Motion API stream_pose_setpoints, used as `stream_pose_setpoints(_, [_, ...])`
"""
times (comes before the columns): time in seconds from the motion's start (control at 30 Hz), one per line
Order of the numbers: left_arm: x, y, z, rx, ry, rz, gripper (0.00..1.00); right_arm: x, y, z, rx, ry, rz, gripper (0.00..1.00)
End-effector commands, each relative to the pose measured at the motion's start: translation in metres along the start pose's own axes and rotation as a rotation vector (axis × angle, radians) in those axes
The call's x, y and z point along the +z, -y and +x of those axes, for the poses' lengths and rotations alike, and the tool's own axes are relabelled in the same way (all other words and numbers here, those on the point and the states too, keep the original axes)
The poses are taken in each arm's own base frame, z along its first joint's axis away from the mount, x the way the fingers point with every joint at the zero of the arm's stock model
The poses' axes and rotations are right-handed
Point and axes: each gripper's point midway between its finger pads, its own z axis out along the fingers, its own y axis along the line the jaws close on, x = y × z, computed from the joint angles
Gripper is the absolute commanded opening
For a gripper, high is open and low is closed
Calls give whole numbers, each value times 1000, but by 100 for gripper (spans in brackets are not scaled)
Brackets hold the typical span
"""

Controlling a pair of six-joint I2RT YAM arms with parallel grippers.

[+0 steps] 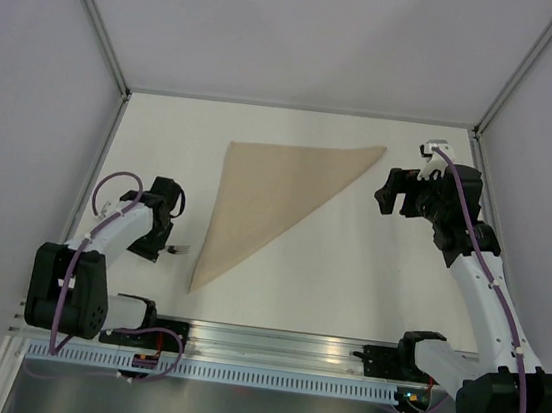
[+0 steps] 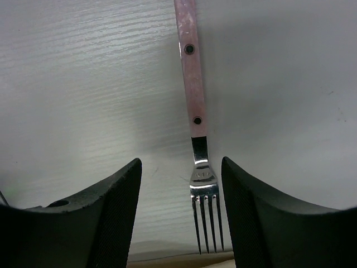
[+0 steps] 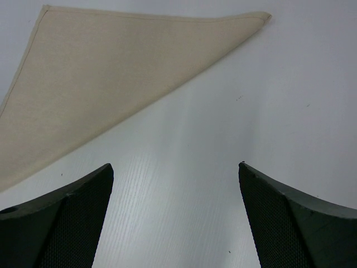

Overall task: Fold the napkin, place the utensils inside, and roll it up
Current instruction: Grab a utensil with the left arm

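Note:
The beige napkin (image 1: 267, 195) lies flat on the white table, folded into a triangle with one point toward the near edge. In the right wrist view the napkin (image 3: 100, 67) fills the upper left. One utensil shows, a fork (image 2: 195, 89) with a pink riveted handle and silvery tines, lying left of the napkin. My left gripper (image 2: 181, 167) is low over it, open, its fingers on either side of the tines without touching them. From above, only the fork tip (image 1: 179, 249) shows beside the left gripper (image 1: 156, 237). My right gripper (image 1: 390, 195) hangs open and empty by the napkin's far right corner.
Grey walls and slanted aluminium posts (image 1: 98, 18) close in the table on the left, right and back. A slotted metal rail (image 1: 266, 367) with both arm bases runs along the near edge. A strip of napkin edge (image 2: 184, 261) shows just beyond the fork tines.

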Motion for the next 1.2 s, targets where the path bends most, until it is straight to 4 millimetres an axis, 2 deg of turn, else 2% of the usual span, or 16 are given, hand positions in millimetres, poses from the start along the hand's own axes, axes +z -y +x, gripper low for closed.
stream_pose_setpoints(0.0, [9,0,-6,-45,35,-36,64,0,-4,4,16,-7,-12,98])
stream_pose_setpoints(0.13, [16,3,-5,-25,28,-47,64,2,-3,6,15,-14,-9,98])
stream_pose_setpoints(0.3, [26,5,1,-11,7,-61,56,4,-1,9,17,-24,-5,98])
stream_pose_setpoints(0.5, [35,13,7,28,-18,-56,41,6,-1,12,17,-33,-3,98])
stream_pose_setpoints(0.57, [35,18,6,34,-22,-47,28,6,0,11,16,-32,-1,98])
stream_pose_setpoints(0.63, [35,24,-2,59,-16,-27,14,6,0,12,17,-33,1,98])
stream_pose_setpoints(0.7, [28,40,-16,96,4,19,2,7,0,12,17,-35,2,98])
stream_pose_setpoints(0.77, [21,50,-25,141,26,53,2,7,1,12,18,-36,3,98])
stream_pose_setpoints(0.8, [21,51,-38,169,41,53,2,8,1,14,18,-40,2,98])
stream_pose_setpoints(0.9, [3,74,-61,259,89,125,2,8,1,14,19,-42,1,98])
stream_pose_setpoints(0.93, [-9,93,-72,270,107,183,2,8,1,13,18,-40,2,98])
stream_pose_setpoints(1.0, [-24,111,-82,393,133,261,2,8,2,13,18,-40,5,98])
stream_pose_setpoints(1.03, [-43,138,-88,410,142,380,2,9,1,12,16,-39,4,98])
stream_pose_setpoints(1.1, [-64,164,-87,578,154,535,2,8,3,11,16,-35,13,98])
stream_pose_setpoints(1.13, [-85,182,-85,627,153,619,2,9,3,11,14,-35,14,98])
stream_pose_setpoints(1.17, [-95,194,-85,723,178,682,2,9,4,11,12,-35,22,98])
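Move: Just ahead of the left hand, the fork lies crosswise, its middle about 2 cm forward, 3 cm to the left and 2 cm below, with the handle running left and the tines right. The folded napkin's middle is some 21 cm ahead and 24 cm right of this hand, its near corner roughly 10 cm back and 9 cm right, both on the table. From the idle right hand the fork is about 55 cm left, 10 cm back and 21 cm below. Sinking about 2 cm with the fingers part open, the left hand eases forward over the table while closing and pinches the fork at its neck, where the pink handle meets the metal. With the fingers shut on the fork, it lifts about 10 cm while travelling some 12 cm forward, speeding up and turning roughly 30 degrees clockwise. ##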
